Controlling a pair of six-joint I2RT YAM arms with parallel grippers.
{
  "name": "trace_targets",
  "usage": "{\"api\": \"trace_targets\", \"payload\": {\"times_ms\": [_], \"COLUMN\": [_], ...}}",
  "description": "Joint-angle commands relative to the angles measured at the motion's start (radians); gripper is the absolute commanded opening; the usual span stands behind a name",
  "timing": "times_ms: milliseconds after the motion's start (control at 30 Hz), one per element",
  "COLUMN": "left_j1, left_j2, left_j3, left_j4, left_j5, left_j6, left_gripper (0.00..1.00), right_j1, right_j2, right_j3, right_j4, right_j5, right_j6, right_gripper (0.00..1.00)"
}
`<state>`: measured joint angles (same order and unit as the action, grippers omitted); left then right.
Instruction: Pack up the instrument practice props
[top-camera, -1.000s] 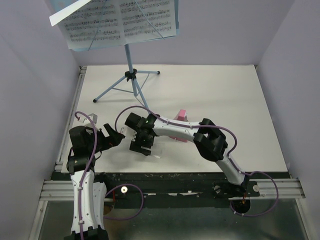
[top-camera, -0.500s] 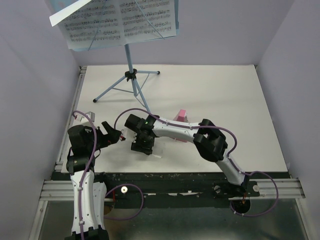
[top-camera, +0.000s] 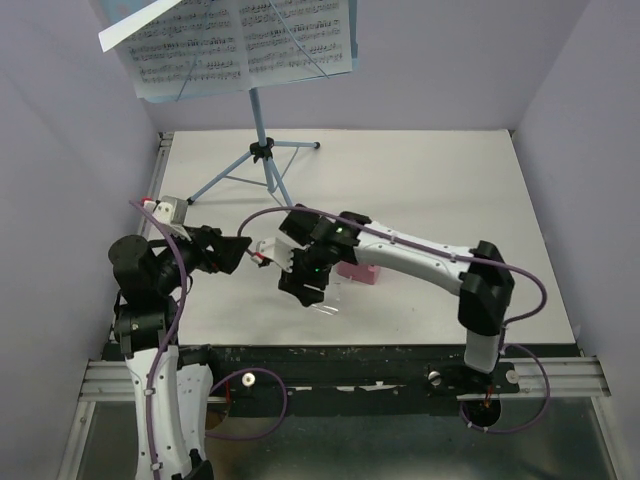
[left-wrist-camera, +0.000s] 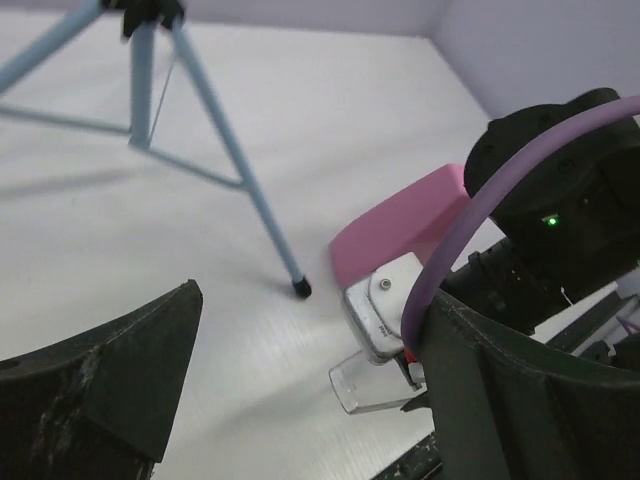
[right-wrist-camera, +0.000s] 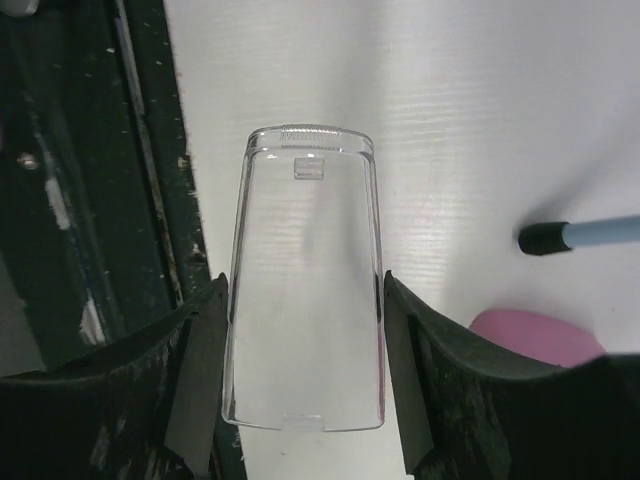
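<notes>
The light-blue music stand (top-camera: 262, 150) is at the back with white sheet-music pages (top-camera: 290, 35) on its desk; one of its legs (left-wrist-camera: 240, 180) shows in the left wrist view. The pink metronome (top-camera: 357, 270) lies on the table just right of my right gripper (top-camera: 310, 290). That gripper (right-wrist-camera: 305, 370) is shut on a clear plastic cover (right-wrist-camera: 305, 300), with both pads against its long sides, near the table's front edge. My left gripper (left-wrist-camera: 300, 400) stands wide open just left of it, holding nothing. From there the cover (left-wrist-camera: 385, 385) and the metronome (left-wrist-camera: 400, 225) are in sight.
The dark rail (right-wrist-camera: 100, 200) of the table's front edge runs just beside the cover. A black foot of the stand (right-wrist-camera: 545, 238) rests close to the metronome (right-wrist-camera: 535, 335). Purple walls close in the table on three sides.
My right gripper has narrowed onto the clear cover and risen. The left arm has risen and swung its open gripper toward the right one.
</notes>
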<state>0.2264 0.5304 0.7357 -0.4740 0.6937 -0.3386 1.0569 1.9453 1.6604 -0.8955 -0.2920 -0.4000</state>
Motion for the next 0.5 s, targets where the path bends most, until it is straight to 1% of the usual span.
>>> {"api": "trace_targets", "payload": {"times_ms": [0,33,133,200,233,333,367,400,467], "left_j1": [0.033,0.03,0.008,-0.045,-0.088,-0.298,-0.356,-0.399,-0.478], "left_j2": [0.072,0.083,0.111,0.141,0.161,0.268,0.314,0.353,0.449], "left_j3": [0.089,0.097,0.106,0.125,0.154,0.247,0.281,0.312,0.367], "left_j4": [0.1,0.112,0.153,0.129,0.074,-0.143,-0.193,-0.231,-0.255], "left_j5": [0.005,0.059,0.278,0.384,0.406,0.365,0.356,0.343,0.311], "left_j6": [0.188,0.223,0.334,0.516,0.603,0.894,0.971,1.042,1.134], "left_gripper": [0.94,0.94,0.94,0.94,0.94,0.95,0.94,0.95,0.95], "right_j1": [-0.069,-0.087,-0.164,-0.211,-0.236,-0.302,-0.337,-0.362,-0.423], "right_j2": [-0.284,-0.316,-0.419,-0.494,-0.537,-0.669,-0.71,-0.741,-0.798], "right_j3": [-0.073,-0.076,-0.068,-0.077,-0.08,-0.134,-0.16,-0.18,-0.226], "right_j4": [0.07,0.076,0.058,0.053,0.055,0.125,0.16,0.19,0.239], "right_j5": [-0.139,-0.144,-0.156,-0.15,-0.142,-0.089,-0.063,-0.038,-0.016], "right_j6": [0.004,0.027,0.053,0.058,0.055,0.064,0.073,0.085,0.102], "right_gripper": [0.0,0.0,0.0,0.0,0.0,0.0,0.0,0.0,0.0]}}
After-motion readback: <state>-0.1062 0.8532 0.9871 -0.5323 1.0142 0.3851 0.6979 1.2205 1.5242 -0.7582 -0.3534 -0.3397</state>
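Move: Ahead and to the right of the right hand, which already holds the clear cover, the pink metronome stands about 10 cm farther out, 10 cm to the right, its middle some 5 cm lower. The nearest foot of the music stand lies roughly 9 cm straight ahead of that hand and 10 cm down; the table's near edge is about 9 cm straight behind and 11 cm below. From the left hand the metronome is about 8 cm ahead, 26 cm right and 20 cm lower. Lifting the clear cover steeply, the right hand climbs about 25 cm and swings 13 cm to the right, easing forward late, to end high above the metronome. Its left side tilts up some 35 degrees as it turns clockwise; the fingers keep their hold. The left hand, open and empty, rises, then dips while going right and turning clockwise. ##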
